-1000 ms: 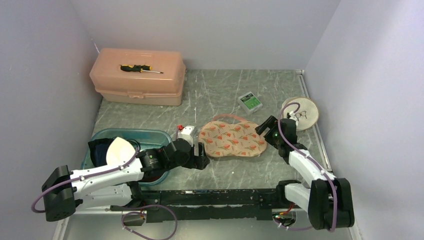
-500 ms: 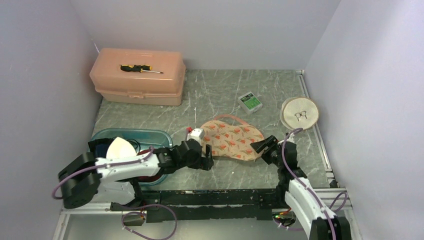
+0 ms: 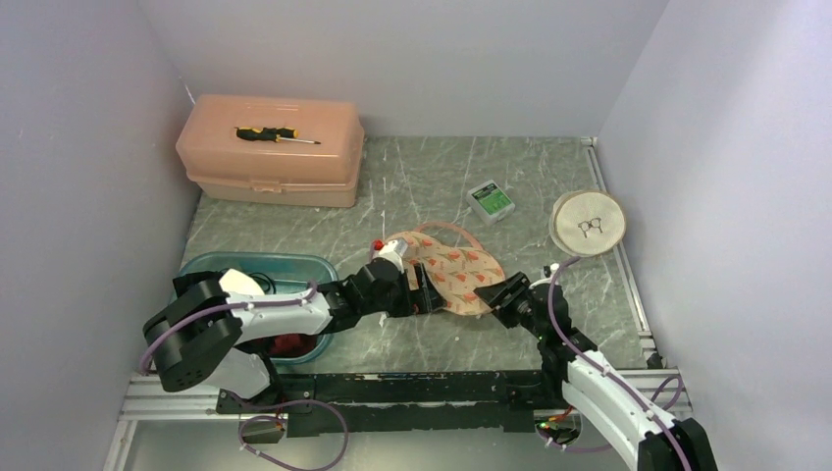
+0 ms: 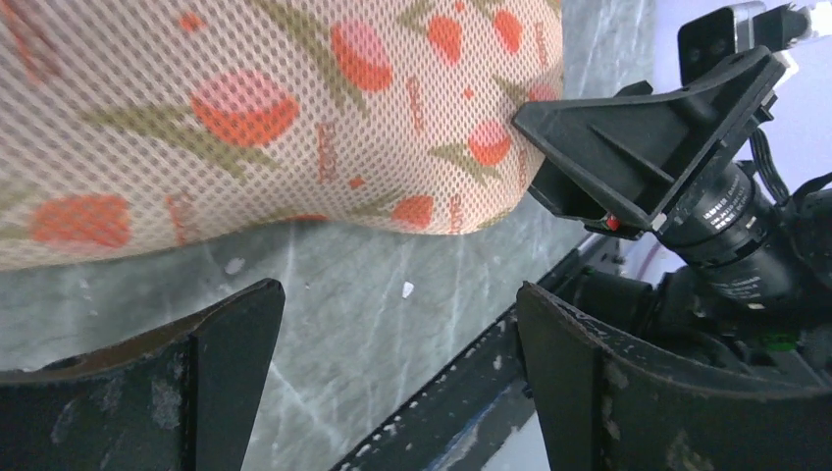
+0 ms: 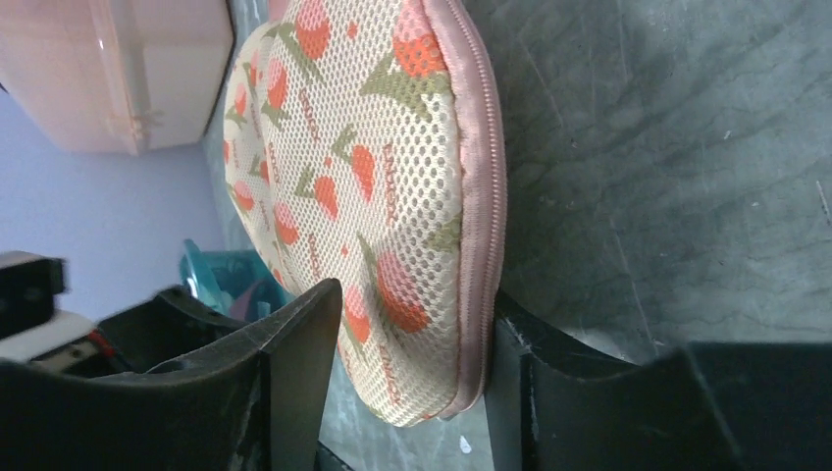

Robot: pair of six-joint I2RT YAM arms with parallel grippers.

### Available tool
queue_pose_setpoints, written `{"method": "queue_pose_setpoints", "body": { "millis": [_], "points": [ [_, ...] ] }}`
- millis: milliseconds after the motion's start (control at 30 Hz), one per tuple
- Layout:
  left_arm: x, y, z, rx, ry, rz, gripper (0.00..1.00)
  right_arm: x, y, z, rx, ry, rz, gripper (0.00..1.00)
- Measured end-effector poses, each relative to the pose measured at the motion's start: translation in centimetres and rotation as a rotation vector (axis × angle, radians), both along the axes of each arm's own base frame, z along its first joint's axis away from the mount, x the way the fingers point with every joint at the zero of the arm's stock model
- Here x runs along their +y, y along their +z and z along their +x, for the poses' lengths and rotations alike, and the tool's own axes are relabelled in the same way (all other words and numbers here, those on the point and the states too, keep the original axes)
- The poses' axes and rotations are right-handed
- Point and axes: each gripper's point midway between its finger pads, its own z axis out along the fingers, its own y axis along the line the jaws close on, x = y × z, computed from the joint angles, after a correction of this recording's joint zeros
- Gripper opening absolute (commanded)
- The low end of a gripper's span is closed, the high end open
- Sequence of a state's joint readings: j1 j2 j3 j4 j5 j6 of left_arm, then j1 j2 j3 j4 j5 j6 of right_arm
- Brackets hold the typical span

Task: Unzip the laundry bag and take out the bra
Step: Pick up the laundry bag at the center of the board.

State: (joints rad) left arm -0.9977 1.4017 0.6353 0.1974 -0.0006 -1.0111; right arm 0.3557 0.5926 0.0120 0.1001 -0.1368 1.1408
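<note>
The laundry bag (image 3: 461, 275) (image 4: 245, 118) (image 5: 363, 177) is cream mesh with a red fruit print and a pink zipper seam (image 5: 483, 196), which runs closed where I can see it. It lies mid-table, bunched and tipped up. My right gripper (image 3: 502, 292) (image 5: 412, 294) holds the bag's near right end, one finger on the zipper seam and the other against the mesh face. My left gripper (image 3: 420, 294) (image 4: 397, 294) stands wide open at the bag's near left side with only bare table between its fingers. The bra is hidden.
A teal tub (image 3: 260, 265) with dark and red cloth sits under the left arm. At the back left stands a peach toolbox (image 3: 270, 147) with a screwdriver (image 3: 277, 134) on it. A small green box (image 3: 491, 199) and a round pad with glasses (image 3: 589, 224) lie at the right.
My right gripper came nearer and leftward and closed on the bag's end. The left gripper slid right up to the bag. The bag was pushed left and bunched up.
</note>
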Motion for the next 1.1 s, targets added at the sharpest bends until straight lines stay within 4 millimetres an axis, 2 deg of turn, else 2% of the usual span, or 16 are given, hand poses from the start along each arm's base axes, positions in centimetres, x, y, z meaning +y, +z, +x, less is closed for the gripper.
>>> {"method": "queue_pose_setpoints", "body": {
  "millis": [167, 367, 500, 633, 767, 833, 1000, 1100],
  "points": [
    [-1.0, -1.0, -0.9, 0.132, 0.041, -0.112, 0.94, 0.4, 0.5, 0.4, 0.017, -0.031, 0.063, 0.35],
    [-1.1, -0.2, -1.1, 0.271, 0.146, -0.224, 0.94, 0.7, 1.8, 0.7, 0.014, -0.058, 0.145, 0.22],
    [-0.2, 0.3, -0.9, 0.337, 0.245, -0.285, 0.94, 0.9, 2.9, 0.8, 0.004, -0.076, 0.202, 0.20],
    [0.7, -0.1, -0.4, 0.350, 0.318, -0.282, 0.92, 0.9, 3.1, 0.9, 0.003, -0.075, 0.206, 0.20],
    [2.0, -1.0, -0.2, 0.290, 0.325, -0.157, 0.93, 1.0, 2.7, 0.7, 0.018, -0.066, 0.195, 0.21],
    [2.8, -0.6, 0.3, 0.206, 0.293, -0.047, 0.94, 1.1, 2.3, 0.5, 0.030, -0.053, 0.186, 0.21],
    [2.7, 3.9, 2.1, -0.075, 0.143, 0.175, 0.94, 1.2, 1.7, 0.0, 0.062, -0.024, 0.159, 0.22],
    [1.7, 5.8, 1.7, -0.236, 0.026, 0.306, 0.94, 0.9, 1.9, 0.2, 0.065, -0.015, 0.157, 0.22]
  ]
}}
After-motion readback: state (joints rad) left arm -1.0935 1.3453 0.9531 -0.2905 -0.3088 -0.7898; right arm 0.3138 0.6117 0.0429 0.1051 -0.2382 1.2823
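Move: The laundry bag's zipped near-right corner is already between the right hand's half-open fingers. The bag's middle lies about 5 cm ahead of that hand, 6 cm to its left and 3 cm below. The white box is some 19 cm straight ahead of the right hand, and the embroidery hoop about 14 cm ahead and 20 cm to its right. From the open left hand the bag's middle is roughly 6 cm ahead, 3 cm to the right and 7 cm below. Closing steadily, the right fingers pinch the zipped corner of the laundry bag while the hand rises about 3 cm, rolling its left side up, then settles back down a little. The left hand, still wide open and not holding the bag, dips back slightly and tips down while turning counter-clockwise; it then reverses that turn and climbs to finish some 6 cm higher. ##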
